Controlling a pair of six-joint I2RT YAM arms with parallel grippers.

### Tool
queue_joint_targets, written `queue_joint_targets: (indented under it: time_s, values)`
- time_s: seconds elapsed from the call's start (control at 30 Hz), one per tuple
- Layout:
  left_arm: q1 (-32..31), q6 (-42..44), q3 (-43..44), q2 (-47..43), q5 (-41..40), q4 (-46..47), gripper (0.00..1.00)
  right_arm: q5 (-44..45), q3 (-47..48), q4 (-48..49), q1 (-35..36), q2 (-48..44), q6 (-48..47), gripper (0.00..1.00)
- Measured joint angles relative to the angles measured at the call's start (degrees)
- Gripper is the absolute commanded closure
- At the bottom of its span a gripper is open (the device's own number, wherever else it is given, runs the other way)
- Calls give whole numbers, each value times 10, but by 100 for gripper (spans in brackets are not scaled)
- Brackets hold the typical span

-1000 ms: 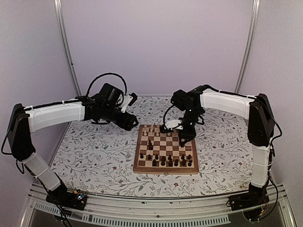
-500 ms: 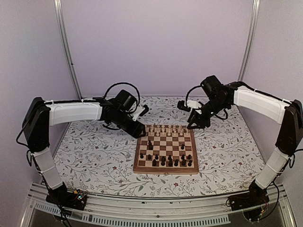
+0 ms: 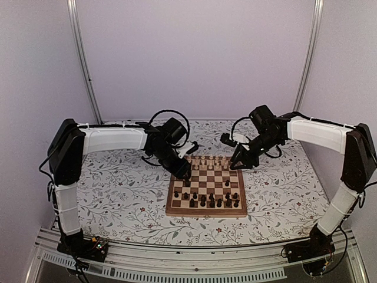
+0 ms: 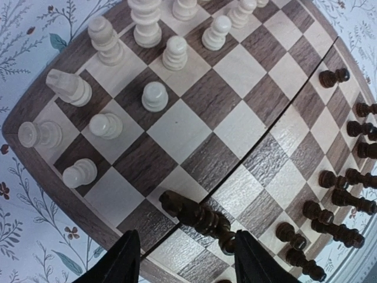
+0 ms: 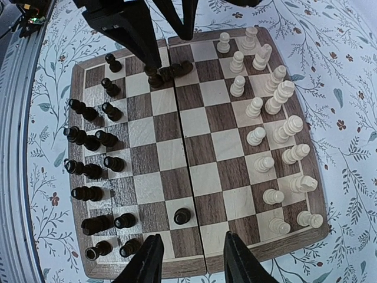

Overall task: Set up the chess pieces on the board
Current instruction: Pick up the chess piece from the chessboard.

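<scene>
The board lies in the middle of the table. Pale chess pieces fill its far rows and dark chess pieces its near rows. My left gripper hangs low over the board's left edge. In the left wrist view it is open and straddles a tall dark piece lying across the centre seam. That piece's base is close to the right finger. My right gripper hovers at the far right corner. In the right wrist view it is open and empty, just short of a lone dark pawn.
The floral table surface surrounds the board. The left arm's fingers reach in from the far side in the right wrist view. Metal frame posts stand at the back corners, and a rail runs along the near edge.
The left arm has swung right and down onto the board's left edge, with its jaws narrowing around the tall dark piece. The right arm has risen a little at the board's far right corner.
</scene>
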Motion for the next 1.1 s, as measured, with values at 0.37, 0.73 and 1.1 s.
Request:
queue_joint_targets:
  time_s: [0.37, 0.73, 1.1]
  values:
    - [-24, 11, 38, 25, 2, -39, 51, -7, 0, 1, 0, 6, 2, 63]
    - [-29, 25, 60, 53, 7, -88, 83, -12, 0, 1, 0, 7, 4, 63]
    - [-30, 31, 68, 56, 8, -97, 100, -15, 0, 1, 0, 7, 5, 64]
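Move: The lying dark piece is just under the left hand, its middle about 2 cm back, 1 cm to the right and 3 cm down. On the board, the nearest standing dark pawn is some 8 cm back and 1 cm right, and the nearest white pawn about 7 cm ahead, roughly level sideways. From the right hand the dark piece lies about 18 cm left, 1 cm back and 10 cm lower. Left hand eases back about 3 cm, sinking some 2 cm, and closes its fingers on the lying dark piece's near end. ##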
